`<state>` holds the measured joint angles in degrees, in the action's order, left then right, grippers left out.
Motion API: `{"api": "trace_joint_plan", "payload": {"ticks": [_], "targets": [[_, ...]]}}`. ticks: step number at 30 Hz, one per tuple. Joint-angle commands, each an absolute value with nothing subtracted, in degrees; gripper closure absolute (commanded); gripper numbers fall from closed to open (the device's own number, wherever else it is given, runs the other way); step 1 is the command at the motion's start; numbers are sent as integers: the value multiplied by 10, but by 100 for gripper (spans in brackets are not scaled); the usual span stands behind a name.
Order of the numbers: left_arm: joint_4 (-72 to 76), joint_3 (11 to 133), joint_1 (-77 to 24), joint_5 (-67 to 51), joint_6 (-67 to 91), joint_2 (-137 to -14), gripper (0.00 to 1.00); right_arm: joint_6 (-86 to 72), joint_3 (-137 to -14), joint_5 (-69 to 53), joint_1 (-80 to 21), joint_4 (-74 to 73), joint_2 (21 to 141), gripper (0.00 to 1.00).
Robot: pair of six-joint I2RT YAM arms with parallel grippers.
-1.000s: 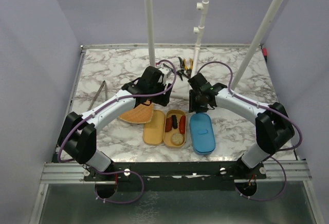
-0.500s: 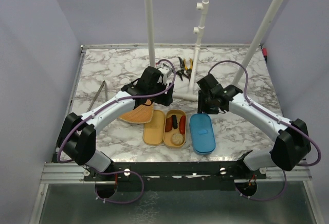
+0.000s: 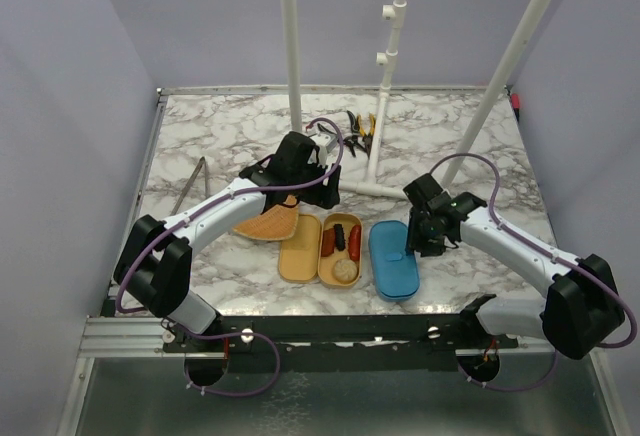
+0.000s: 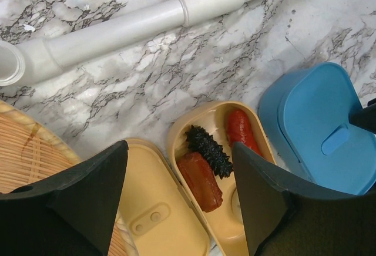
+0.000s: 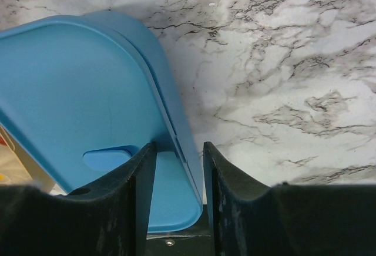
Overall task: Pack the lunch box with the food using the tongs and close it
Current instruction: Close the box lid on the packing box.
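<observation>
The beige lunch box (image 3: pixel 300 252) lies open, its empty half (image 4: pixel 154 209) on the left. The other half holds the food (image 3: pixel 341 242): a red sausage (image 4: pixel 242 130), a dark spiky piece (image 4: pixel 209 150), an orange-red piece (image 4: pixel 201 181) and a beige ball (image 3: pixel 345 270). My left gripper (image 4: pixel 179 209) hovers wide open above the box, holding nothing. A closed blue box (image 3: pixel 392 260) lies right of the lunch box. My right gripper (image 5: pixel 179 147) straddles the blue box's right rim (image 5: pixel 170 115), jaws narrowly apart. The tongs (image 3: pixel 190 185) lie at the far left, away from both grippers.
A woven bamboo plate (image 3: pixel 268 223) sits left of the box, under the left arm. Black-and-yellow pliers (image 3: pixel 359 124) lie at the back by the white pipe frame (image 3: pixel 352 188), whose base pipe (image 4: pixel 147 24) runs just beyond the box.
The right arm swung from the blue box's far end toward me and to the right, down onto the blue box's right rim, and its jaws narrowed. The left arm has barely moved.
</observation>
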<state>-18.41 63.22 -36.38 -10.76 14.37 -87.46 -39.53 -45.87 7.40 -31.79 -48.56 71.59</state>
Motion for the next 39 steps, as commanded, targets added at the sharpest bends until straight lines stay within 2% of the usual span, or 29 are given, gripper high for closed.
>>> {"api": "trace_joint_plan", "payload": {"ticks": [1, 3, 15, 25, 39], "targets": [[-176, 627, -363, -120, 142, -879, 27, -411, -430, 63, -313, -458, 724, 63], [-176, 626, -363, -118, 141, -879, 27, -420, -417, 57, -311, -444, 722, 65], [-177, 625, -363, -116, 139, -876, 27, -514, -373, 46, -311, -385, 677, 99], [-178, 625, -363, -115, 138, -875, 27, -560, -367, 63, -311, -353, 656, 99], [-178, 626, -363, -125, 138, -877, 27, -476, -449, 64, -311, -445, 670, 99]]}}
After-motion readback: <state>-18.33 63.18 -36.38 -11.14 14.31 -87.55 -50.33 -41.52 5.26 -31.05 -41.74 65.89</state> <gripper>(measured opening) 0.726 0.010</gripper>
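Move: The blue box with its lid on lies just left of my right hand, its middle about 5 cm left, 1 cm back and 3 cm lower, with its right rim between my half-open fingers. The open yellow box stands level with this hand, roughly 16 cm to its left; the white frame's cross bar runs about 14 cm ahead and 9 cm left. From my left hand, the blue box is about 14 cm right, 13 cm back and 10 cm below. With my right hand I close the fingers from less than half open to shut at the lid's right rim, and work the rim leftward about 2 cm and slightly forward. My fingertips swing left as the wrist rolls and turns clockwise, some 15 degrees, then I ease back a little, with the shut tips still at the rim. ##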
